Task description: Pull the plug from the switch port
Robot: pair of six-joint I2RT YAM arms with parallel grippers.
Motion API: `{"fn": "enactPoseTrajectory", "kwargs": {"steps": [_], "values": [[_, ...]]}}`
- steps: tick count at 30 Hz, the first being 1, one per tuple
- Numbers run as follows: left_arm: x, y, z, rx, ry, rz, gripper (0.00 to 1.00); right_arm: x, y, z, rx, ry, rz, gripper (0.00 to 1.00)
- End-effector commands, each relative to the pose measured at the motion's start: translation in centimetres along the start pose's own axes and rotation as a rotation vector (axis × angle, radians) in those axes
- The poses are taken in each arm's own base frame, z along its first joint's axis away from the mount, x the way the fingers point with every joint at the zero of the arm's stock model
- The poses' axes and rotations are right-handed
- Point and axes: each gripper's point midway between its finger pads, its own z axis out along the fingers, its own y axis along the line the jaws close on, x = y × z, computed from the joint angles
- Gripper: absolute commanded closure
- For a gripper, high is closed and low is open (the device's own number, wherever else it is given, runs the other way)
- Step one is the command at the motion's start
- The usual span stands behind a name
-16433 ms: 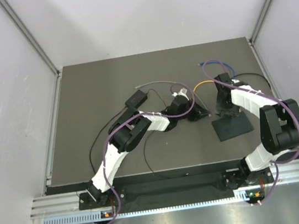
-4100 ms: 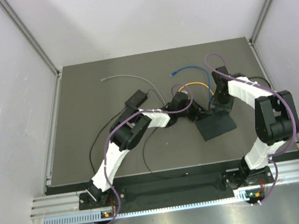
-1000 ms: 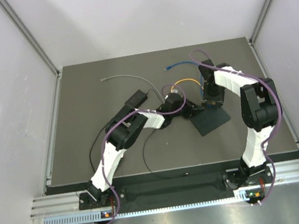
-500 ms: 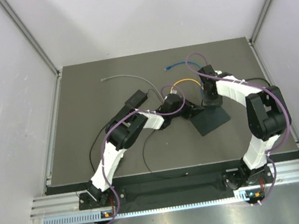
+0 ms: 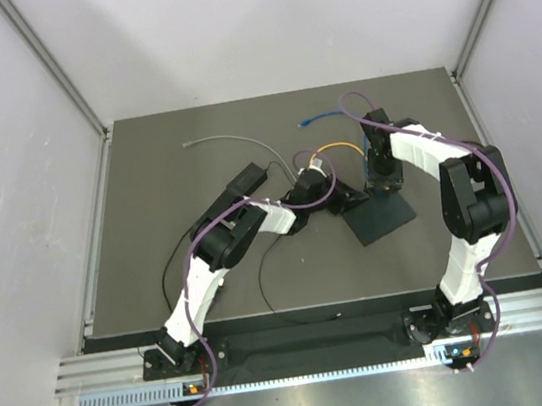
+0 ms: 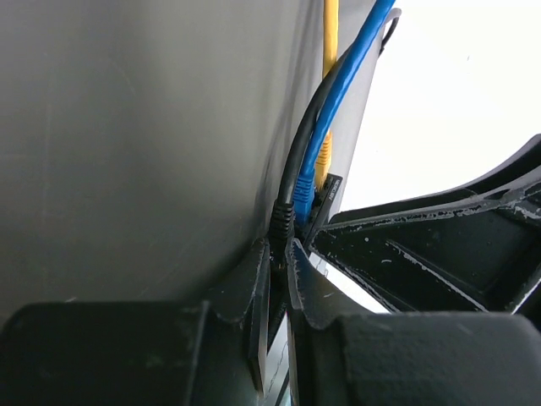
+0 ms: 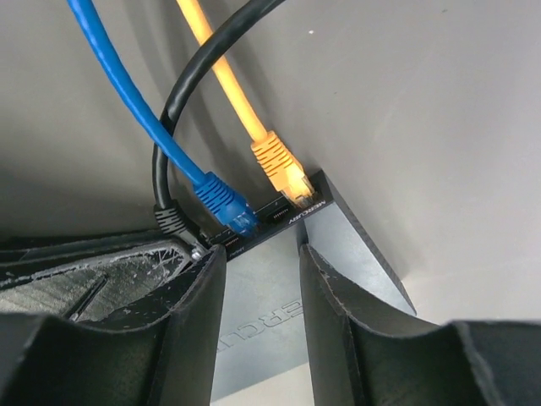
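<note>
The switch (image 5: pixel 384 215), a flat black box, lies right of the table's middle. In the right wrist view its port edge (image 7: pixel 296 213) holds a blue plug (image 7: pixel 224 200), a yellow plug (image 7: pixel 279 165) and a black cord's plug (image 7: pixel 173 222) at the left corner. My right gripper (image 7: pixel 258 258) is open just over the switch's top, its fingers level with the blue and yellow plugs. My left gripper (image 6: pixel 281 245) is shut on the black cord's plug at the switch's corner (image 6: pixel 331 188). In the top view both grippers (image 5: pixel 349 195) (image 5: pixel 386 182) meet at the switch's far edge.
A small black block (image 5: pixel 248 179) with a thin cord lies left of the arms. A loose grey cable (image 5: pixel 232 143) and the blue cable's free end (image 5: pixel 310 118) lie on the far mat. White walls close in the table on three sides.
My right arm's elbow swung out and back while its gripper stayed at the switch's port edge with the jaws a little narrower. The left gripper kept its hold.
</note>
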Motion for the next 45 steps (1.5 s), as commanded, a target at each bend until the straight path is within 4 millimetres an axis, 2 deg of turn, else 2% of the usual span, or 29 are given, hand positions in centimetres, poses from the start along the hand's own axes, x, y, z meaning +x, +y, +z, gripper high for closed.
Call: {"fn": "enactPoseTrajectory", "kwargs": {"steps": [1,5,8,9,15,17,23,27,28,29,31,32,34,35,37,41,45], "values": [[-3.9,-3.2,-0.8,0.069,-0.079,0.039,1.00,4.4,0.3,1.5,-0.032,0.213,-0.007,0.60],[-3.5,-3.5,-0.9,0.078,-0.031,0.026,0.84,3.0,0.2,0.4,-0.052,0.187,0.005,0.59],[-2.7,-3.6,-1.1,0.071,-0.006,0.023,0.69,1.2,0.3,-0.8,-0.056,0.144,0.003,0.58],[-2.5,-3.3,-1.3,0.072,-0.006,-0.004,0.67,0.7,0.4,-1.4,-0.058,0.132,0.006,0.58],[-0.3,-4.8,-1.4,0.109,0.021,0.010,0.65,-0.1,1.0,-2.2,-0.071,0.119,0.104,0.55],[-0.4,-5.1,-2.0,0.113,0.013,0.021,0.65,-0.5,1.0,-2.6,-0.080,0.094,0.133,0.54],[-3.0,-6.7,-3.8,0.139,-0.034,0.077,0.69,-1.2,2.4,-2.1,-0.150,0.079,0.095,0.54],[-4.3,-7.5,-4.3,0.163,-0.025,0.063,0.71,-1.4,1.4,-2.0,-0.111,0.063,0.096,0.55],[-4.6,-6.9,-4.0,0.161,-0.007,0.050,0.72,-1.4,1.0,-2.1,-0.096,0.053,0.112,0.56],[-4.9,-8.1,-3.6,0.184,0.008,0.052,0.71,-1.7,0.6,-2.7,-0.089,0.031,0.125,0.56],[-4.0,-8.8,-3.0,0.203,0.090,0.052,0.70,-1.3,-0.3,-2.7,-0.076,0.035,0.175,0.57],[-3.9,-8.9,-2.4,0.202,0.108,0.047,0.65,-1.0,-0.7,-3.0,-0.069,0.040,0.203,0.57],[-3.3,-8.3,-1.8,0.190,0.151,0.038,0.60,-0.6,-1.0,-2.9,-0.088,0.054,0.301,0.56],[-3.3,-8.8,-1.6,0.194,0.162,0.049,0.55,-0.6,-0.7,-3.3,-0.120,0.049,0.329,0.56],[-2.8,-7.8,-1.2,0.157,0.193,0.055,0.51,-0.5,-0.6,-3.0,-0.127,0.046,0.378,0.56],[-1.8,-6.6,-1.3,0.125,0.237,0.038,0.50,-0.2,-0.1,-1.7,-0.123,0.090,0.403,0.55],[-1.3,-5.8,-1.6,0.085,0.249,0.061,0.47,-0.4,-0.2,-1.4,-0.115,0.082,0.444,0.55]]}}
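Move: The black plug sits in the switch's port right between the left gripper's fingertips. The blue plug is about 2 cm to the right of the left gripper and 1 cm farther out, the yellow plug about 4 cm right and 2 cm out. The switch's middle lies some 6 cm back and 3 cm right. From the right gripper, hovering just above the switch's port edge, the black plug is about 3 cm left and 1 cm ahead, slightly lower. Open the left gripper to let go of the black plug and back off it, rising about 8 cm while going forward and first left, then right; finish with a short dip down and back, fingers half open. Raise the open right gripper 1 to 2 cm above the switch, shifting it left, then back to the right, while turning it some 20 degrees clockwise. ##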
